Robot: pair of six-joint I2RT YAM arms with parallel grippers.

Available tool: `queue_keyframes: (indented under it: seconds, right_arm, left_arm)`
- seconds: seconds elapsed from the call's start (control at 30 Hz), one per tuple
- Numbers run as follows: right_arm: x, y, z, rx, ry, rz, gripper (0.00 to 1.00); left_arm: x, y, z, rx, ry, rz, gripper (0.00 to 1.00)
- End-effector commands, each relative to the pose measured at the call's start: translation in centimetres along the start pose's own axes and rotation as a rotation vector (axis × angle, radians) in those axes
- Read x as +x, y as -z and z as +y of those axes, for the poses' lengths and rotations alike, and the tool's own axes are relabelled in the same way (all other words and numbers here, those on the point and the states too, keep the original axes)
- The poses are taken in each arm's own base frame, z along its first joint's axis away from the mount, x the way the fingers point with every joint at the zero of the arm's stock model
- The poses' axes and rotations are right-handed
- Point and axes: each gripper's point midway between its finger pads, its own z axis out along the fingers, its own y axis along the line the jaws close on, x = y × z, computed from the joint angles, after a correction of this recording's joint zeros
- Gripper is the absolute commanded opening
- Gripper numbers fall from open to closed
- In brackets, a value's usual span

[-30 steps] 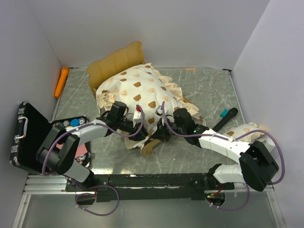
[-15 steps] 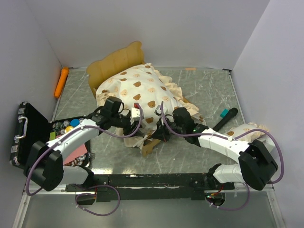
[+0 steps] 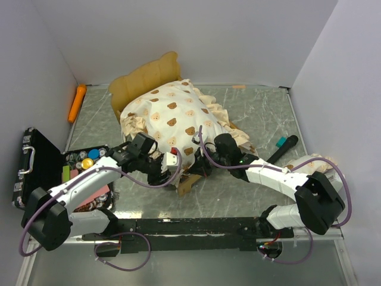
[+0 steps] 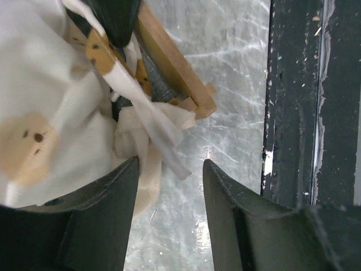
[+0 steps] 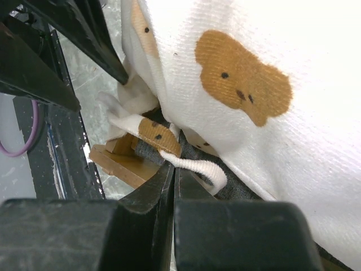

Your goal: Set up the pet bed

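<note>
The pet bed stands at the back left, its wavy wooden headboard (image 3: 144, 76) behind the cream bear-print mattress (image 3: 172, 116), which bulges over the frame. The frame's near corner (image 3: 188, 182) pokes out below the ruffle. My left gripper (image 3: 176, 164) hangs open at that corner; a loose cream strap (image 4: 162, 139) dangles between its fingers (image 4: 115, 209) without being clamped. My right gripper (image 5: 174, 165) is shut, its tip against the strap (image 5: 198, 167) and the grey base (image 5: 198, 151); whether it pinches the strap does not show. The matching pillow (image 3: 309, 162) lies far right, partly behind my right arm.
An open black case (image 3: 37, 173) with small coloured items sits at the left edge. An orange object (image 3: 77, 102) lies along the left wall. A black pen with a teal tip (image 3: 284, 146) rests right of the bed. The black arm rail (image 3: 196, 226) runs along the near edge.
My left gripper's jaws have widened, and it has moved away from the right gripper as its arm swung left. The right gripper stays shut in place.
</note>
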Motion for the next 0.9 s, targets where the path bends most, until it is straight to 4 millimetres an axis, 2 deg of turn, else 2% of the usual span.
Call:
queue_keyframes:
  seconds: [0.0,0.07,0.2,0.23,0.37,0.5,0.73,0.87]
  right_arm:
    - [-1.6,0.0,0.0,-0.009,0.026,-0.041,0.00]
    - [-1.6,0.1,0.1,-0.009,0.029,-0.042,0.00]
    - [-1.6,0.1,0.1,-0.010,0.032,-0.041,0.00]
    - [-1.7,0.1,0.0,-0.009,0.033,-0.043,0.00]
    - [-1.8,0.1,0.2,-0.011,0.034,-0.047,0.00]
    - [-1.9,0.3,0.2,-0.014,0.036,-0.048,0.00]
    - [-2.1,0.6,0.4,-0.015,0.045,-0.047,0.00]
    - [-2.1,0.6,1.2,-0.056,0.038,-0.021,0.00]
  left_arm:
    - [0.9,-0.3,0.2,0.003,0.014,0.046,0.56]
    - [1.2,-0.7,0.7,-0.024,0.024,0.051,0.56]
    - [2.0,-1.2,0.4,-0.011,0.017,0.072,0.52]
    - [2.1,-1.2,0.5,-0.011,0.020,0.075,0.48]
    - [1.8,-0.9,0.4,-0.016,0.009,0.064,0.17]
    - [1.3,-0.3,0.5,-0.043,-0.009,0.057,0.01]
    - [1.1,0.9,1.3,-0.121,-0.007,0.072,0.01]
    - [0.9,2.5,3.6,-0.297,-0.005,0.082,0.01]
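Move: The loose end of the white cloth tie hangs just beneath my open left fingertips, about 2 cm down and 1 cm forward. From my left hand, the near corner of the wooden frame is some 6 cm to the right, 3 cm back and 6 cm below; the middle of the bear-print cushion is roughly 22 cm ahead and 2 cm right. From my right hand, that tie end is about 8 cm left, 3 cm back and 2 cm lower. I sink my left hand a little under 2 cm around the loose tie end and shut its half-open fingers completely, pinching the thin cloth beside the frame corner. Then I ease it up about 1 cm, drifting forward and left, away from my right hand, which stays still and keeps its closed fingers on the tie's other part. ##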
